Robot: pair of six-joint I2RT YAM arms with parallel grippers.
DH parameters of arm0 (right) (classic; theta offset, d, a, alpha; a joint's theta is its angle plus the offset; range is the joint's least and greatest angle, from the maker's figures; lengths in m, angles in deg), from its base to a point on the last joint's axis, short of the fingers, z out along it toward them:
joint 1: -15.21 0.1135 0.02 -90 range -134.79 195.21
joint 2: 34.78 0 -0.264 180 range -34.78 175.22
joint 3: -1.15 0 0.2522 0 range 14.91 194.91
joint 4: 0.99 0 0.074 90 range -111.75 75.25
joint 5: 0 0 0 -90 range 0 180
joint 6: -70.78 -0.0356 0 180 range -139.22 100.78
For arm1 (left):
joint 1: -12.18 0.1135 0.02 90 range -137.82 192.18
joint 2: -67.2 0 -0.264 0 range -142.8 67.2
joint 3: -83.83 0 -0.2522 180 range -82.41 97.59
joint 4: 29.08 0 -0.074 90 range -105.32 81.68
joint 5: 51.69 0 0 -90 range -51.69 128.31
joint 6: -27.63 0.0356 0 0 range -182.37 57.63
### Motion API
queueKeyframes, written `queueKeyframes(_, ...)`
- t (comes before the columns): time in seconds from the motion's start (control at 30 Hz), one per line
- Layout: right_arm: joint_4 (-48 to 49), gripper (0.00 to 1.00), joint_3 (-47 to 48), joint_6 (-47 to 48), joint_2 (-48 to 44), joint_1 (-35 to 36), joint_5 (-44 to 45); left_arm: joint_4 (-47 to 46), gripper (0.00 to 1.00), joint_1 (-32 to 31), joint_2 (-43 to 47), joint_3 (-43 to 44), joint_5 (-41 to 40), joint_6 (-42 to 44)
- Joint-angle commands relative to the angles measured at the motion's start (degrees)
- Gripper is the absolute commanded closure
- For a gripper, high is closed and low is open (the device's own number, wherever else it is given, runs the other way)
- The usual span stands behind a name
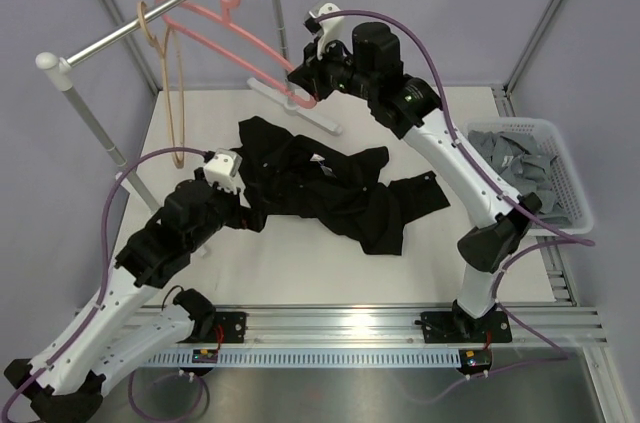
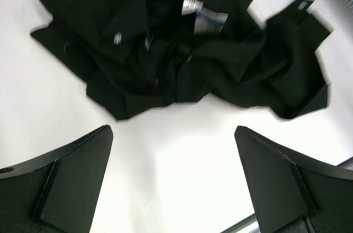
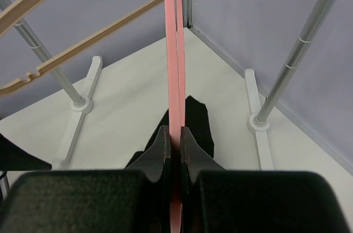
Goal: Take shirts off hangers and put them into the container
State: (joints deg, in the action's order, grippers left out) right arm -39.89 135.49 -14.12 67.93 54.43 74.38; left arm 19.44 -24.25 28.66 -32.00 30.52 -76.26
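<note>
A black shirt point(image 1: 320, 188) lies crumpled on the white table, off its hanger; the left wrist view shows it point(image 2: 176, 51) just beyond my fingers. My left gripper point(image 1: 245, 213) point(image 2: 174, 129) hovers open at the shirt's near-left edge, holding nothing. The pink hanger point(image 1: 215, 38) hangs bare from the rail, and my right gripper point(image 1: 300, 88) point(image 3: 175, 136) is shut on its lower end point(image 3: 174, 51). A tan hanger point(image 1: 178, 93) point(image 3: 83, 40) hangs bare at the rail's left. The grey shirt point(image 1: 510, 158) lies in the white container point(image 1: 560, 158) at the right.
The metal clothes rail point(image 1: 150, 23) crosses the back left on two posts; one white foot point(image 1: 325, 123) rests on the table behind the black shirt, the other to the shirt's left. One upright post point(image 3: 287, 68) stands close to the right of my right gripper. Grey walls enclose the table.
</note>
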Motion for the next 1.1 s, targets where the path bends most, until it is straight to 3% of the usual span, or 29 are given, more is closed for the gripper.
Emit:
queueKeyframes(0.0,4.4,1.00,4.8,2.0,3.3,1.6,1.5,0.0,0.01,-0.1,1.3,-3.4,-2.0,2.3)
queueKeyframes(0.43,11.8,1.00,8.0,1.4,9.6,2.9,9.8,-1.9,0.01,-0.1,5.5,-8.7,-5.2,1.3)
queueKeyframes(0.93,7.8,1.00,17.2,3.2,17.6,4.4,9.9,-1.8,0.01,-0.2,5.2,-9.0,-5.8,1.3)
queueKeyframes(1.07,6.6,1.00,16.0,3.1,18.4,4.4,10.2,-1.8,0.01,-0.1,5.2,-9.1,-5.7,1.3)
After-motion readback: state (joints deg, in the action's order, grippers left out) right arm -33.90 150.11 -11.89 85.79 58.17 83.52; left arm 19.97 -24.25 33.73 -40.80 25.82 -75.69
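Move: The right hand holds one end of the pink hanger, whose hook is already up at the rail. The rail's crossing spot lies about 13 cm ahead of that hand, 20 cm to its left and 9 cm above. The beige hanger's body is some 3 cm ahead and 29 cm left, a little lower, the far post about 17 cm ahead and 6 cm left. The black shirt lies about 7 cm back, 5 cm right and far below. From the left hand, that rail spot is roughly 30 cm ahead, 8 cm left, 27 cm up. Keeping its pinch on the end of the pink hanger, the right hand carries it forward and left towards the rail, about 6 cm each way in all, dipping some 5 cm first, rising again by about 4 and then lowering once more as it works the hook onto the rail. The empty left hand, fingers wide open, sinks about 5 cm early on, drifts slightly left and then waits short of the shirt. ##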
